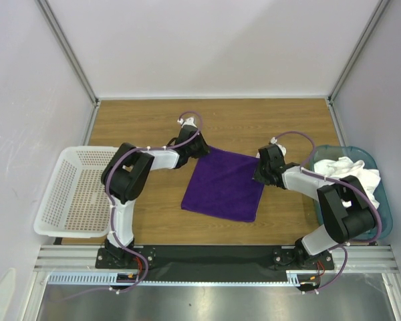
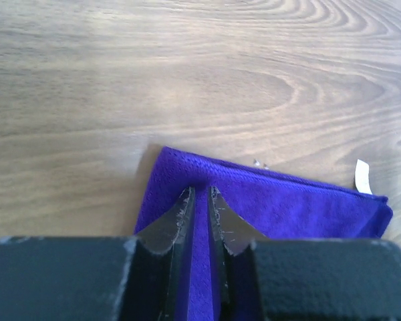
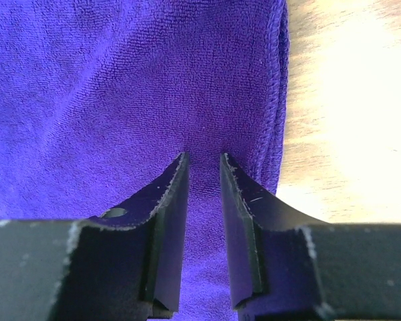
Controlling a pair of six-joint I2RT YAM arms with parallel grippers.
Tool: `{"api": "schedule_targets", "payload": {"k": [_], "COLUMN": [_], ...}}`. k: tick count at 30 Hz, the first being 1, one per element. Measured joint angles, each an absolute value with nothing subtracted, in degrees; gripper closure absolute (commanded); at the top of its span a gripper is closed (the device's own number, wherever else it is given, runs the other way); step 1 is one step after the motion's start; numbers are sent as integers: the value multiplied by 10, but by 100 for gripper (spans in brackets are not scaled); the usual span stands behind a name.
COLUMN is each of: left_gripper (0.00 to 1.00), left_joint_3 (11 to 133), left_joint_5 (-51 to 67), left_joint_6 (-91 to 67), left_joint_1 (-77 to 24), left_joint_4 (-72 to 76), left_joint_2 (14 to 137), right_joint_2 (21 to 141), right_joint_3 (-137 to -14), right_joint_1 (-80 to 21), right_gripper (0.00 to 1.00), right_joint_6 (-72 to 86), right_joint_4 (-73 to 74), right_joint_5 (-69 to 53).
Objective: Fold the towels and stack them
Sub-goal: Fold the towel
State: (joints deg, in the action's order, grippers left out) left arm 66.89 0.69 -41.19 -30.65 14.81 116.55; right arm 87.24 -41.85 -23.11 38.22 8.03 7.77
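A deep-purple towel (image 1: 224,184) lies flat in the middle of the wooden table. My left gripper (image 1: 199,148) is at its far left corner, shut on a ridge of the cloth. In the left wrist view the towel (image 2: 287,200) puckers up between the narrow jaws of that gripper (image 2: 202,190), and a small white tag (image 2: 363,176) sticks out of the far edge. My right gripper (image 1: 259,170) is at the far right corner. In the right wrist view its jaws (image 3: 204,157) stand close together with purple cloth (image 3: 120,87) filling the gap. A white towel (image 1: 347,170) lies bunched in the teal bin.
The teal bin (image 1: 381,200) stands at the right edge beside the right arm. A white perforated basket (image 1: 73,194) sits at the left edge. Bare wood (image 1: 254,120) runs behind the towel up to the back wall.
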Motion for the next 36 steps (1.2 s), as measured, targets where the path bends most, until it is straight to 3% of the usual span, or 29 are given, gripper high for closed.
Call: {"api": "schedule_targets", "payload": {"k": [14, 22, 30, 33, 36], "left_gripper": [83, 78, 62, 61, 62], "left_joint_3": [685, 683, 608, 566, 510], "left_joint_5": [18, 53, 30, 1, -31], "left_joint_6": [-434, -364, -280, -275, -275], "left_joint_1": [-284, -286, -308, -326, -354], "left_joint_4": [158, 166, 123, 110, 94], "left_joint_2": [1193, 1185, 978, 871, 785], "right_joint_2": [861, 843, 836, 846, 878], "right_joint_3": [-401, -408, -546, -592, -620], "right_joint_1": [-231, -232, -225, -210, -196], "right_gripper": [70, 61, 46, 41, 43], "right_joint_6": [401, 383, 317, 302, 295], "right_joint_4": [67, 100, 136, 127, 117], "right_joint_5": [87, 74, 55, 46, 43]}}
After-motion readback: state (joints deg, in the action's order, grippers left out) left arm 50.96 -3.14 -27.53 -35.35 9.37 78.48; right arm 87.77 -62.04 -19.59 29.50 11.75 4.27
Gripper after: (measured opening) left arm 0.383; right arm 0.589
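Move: My left fingertips are on the purple towel by its far left corner, which lies about 3 cm ahead; the towel's middle is some 12 cm back and 6 cm to the right. The white tag is about 17 cm to the right of this hand and 2 cm nearer me. From my right hand, which is on the towel just inside its right edge, the towel's middle is about 10 cm left and 1 cm back, and the tag 9 cm ahead and 1 cm right. With both hands still on the towel, I nudge my left fingertips scarcely 2 cm forward and down along the cloth at the far left corner and ease the right ones about 1 cm back. Then both come free: the left climbs some 17 cm and draws back and left off the towel; the right rises 12 cm while reaching forward. Both grippers open wider and tip their fingers upward 15 to 20 degrees. ##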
